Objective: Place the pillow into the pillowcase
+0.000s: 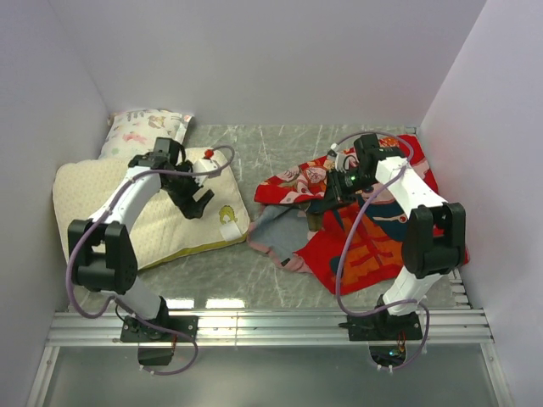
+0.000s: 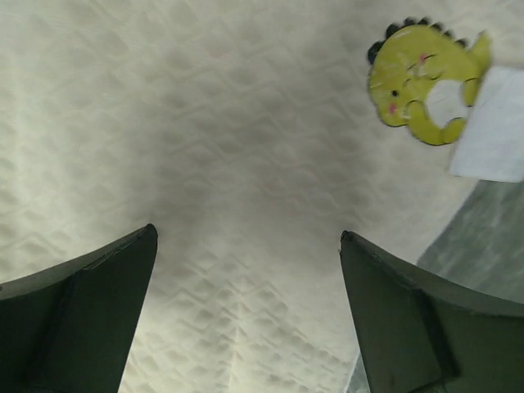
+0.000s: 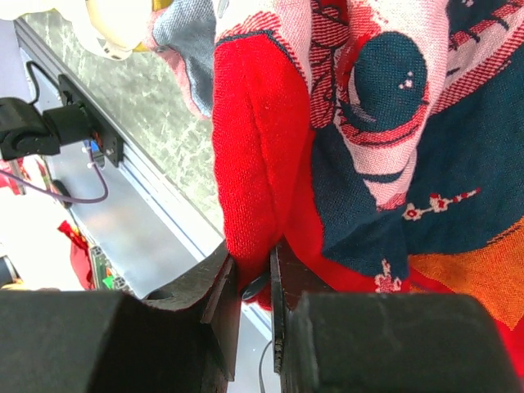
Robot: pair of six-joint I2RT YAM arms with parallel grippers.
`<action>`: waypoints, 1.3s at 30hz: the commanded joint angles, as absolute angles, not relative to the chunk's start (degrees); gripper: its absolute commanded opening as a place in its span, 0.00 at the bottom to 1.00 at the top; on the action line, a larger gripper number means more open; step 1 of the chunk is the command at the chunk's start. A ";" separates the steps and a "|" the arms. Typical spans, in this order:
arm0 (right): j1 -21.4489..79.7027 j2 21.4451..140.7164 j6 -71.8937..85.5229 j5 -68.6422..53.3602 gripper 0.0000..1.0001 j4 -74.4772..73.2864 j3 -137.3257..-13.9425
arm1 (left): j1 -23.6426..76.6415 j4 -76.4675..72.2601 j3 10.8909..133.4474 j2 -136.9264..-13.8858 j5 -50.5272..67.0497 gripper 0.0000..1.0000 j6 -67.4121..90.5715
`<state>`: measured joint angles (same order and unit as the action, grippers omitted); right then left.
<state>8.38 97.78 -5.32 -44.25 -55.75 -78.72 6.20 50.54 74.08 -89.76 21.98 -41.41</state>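
Note:
The cream quilted pillow point(image 1: 93, 199) lies at the left of the table, its yellow dinosaur logo point(image 2: 419, 82) and white tag point(image 2: 494, 127) near its right corner. My left gripper point(image 1: 197, 202) hovers open just above the pillow's right part, its dark fingers point(image 2: 82, 319) spread wide over the quilting point(image 2: 246, 205) with nothing between them. The red pillowcase point(image 1: 373, 229) lies crumpled at the right, a pink-grey flap turned out toward the middle. My right gripper point(image 1: 327, 203) is shut on a red fold of the pillowcase point(image 3: 254, 188) and holds it lifted.
A white pillow with pastel animal print point(image 1: 144, 131) leans in the back left corner behind the cream one. Walls close in the back and both sides. An aluminium rail point(image 1: 271, 322) with both arm bases runs along the near edge.

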 commanded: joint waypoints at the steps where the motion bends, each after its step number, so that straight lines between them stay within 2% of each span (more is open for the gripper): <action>1: 8.26 99.05 -4.57 -44.03 0.00 -53.70 -78.05 | 7.12 43.81 71.81 -92.01 15.74 0.99 -49.39; 8: 8.26 99.40 -5.18 -43.07 0.00 -54.05 -78.05 | 7.12 27.27 62.68 -99.49 6.77 0.99 -54.22; 10: 8.26 99.14 -5.45 -42.80 0.00 -54.23 -77.78 | 7.12 26.54 60.04 -100.98 6.33 0.90 -55.63; 11: 8.35 99.05 -5.54 -42.98 0.00 -54.23 -77.61 | 7.12 26.80 59.59 -101.68 6.59 0.81 -55.98; 12: 8.35 98.88 -5.54 -43.15 0.00 -54.23 -77.52 | 7.03 28.29 59.24 -102.73 6.85 0.50 -56.16; 14: 8.35 98.88 -5.62 -43.59 0.00 -54.23 -77.08 | 6.77 29.61 59.50 -102.83 7.20 0.21 -56.16; 15: 8.35 98.79 -5.62 -43.68 0.00 -54.23 -76.73 | 6.07 32.75 61.24 -102.22 7.90 0.00 -55.81; 19: 8.35 98.35 -5.89 -44.12 0.00 -54.49 -76.38 | 2.99 47.25 70.64 -97.48 19.21 0.00 -57.03; 22: 8.35 97.91 -5.98 -45.26 0.00 -54.58 -76.73 | 0.88 58.91 77.24 -91.07 27.56 0.00 -63.26; 25: 8.35 97.38 -5.19 -47.37 0.00 -53.70 -77.08 | 0.79 70.18 80.85 -85.62 31.10 0.00 -71.09; 29: 8.44 96.07 -4.40 -51.15 0.00 -52.03 -78.04 | 1.05 77.68 78.85 -79.73 34.18 0.00 -76.46; 33: 8.35 94.84 -3.43 -53.61 0.00 -49.84 -79.36 | 2.28 78.66 73.75 -74.19 36.91 0.00 -75.85; 39: 8.35 89.22 4.91 -58.53 0.00 -37.46 -75.86 | 13.52 77.88 68.29 -67.42 42.00 0.00 -71.56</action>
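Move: The stretch of pillow to be pinched lies about 3 cm ahead, 3 cm left and 8 cm below the open left hand. The dinosaur print is some 6 cm to this hand's right and 2 cm back, the white tag 7 cm right and 6 cm back; the pillowcase's near flap starts about 18 cm right, 8 cm back. From the right hand, which still holds the pillowcase, that stretch is roughly 34 cm left, 1 cm ahead and 10 cm below. Left hand sinks 9 cm, pinches the pillow, lifts it and draws back 15 cm; right keeps its pillowcase hold. ##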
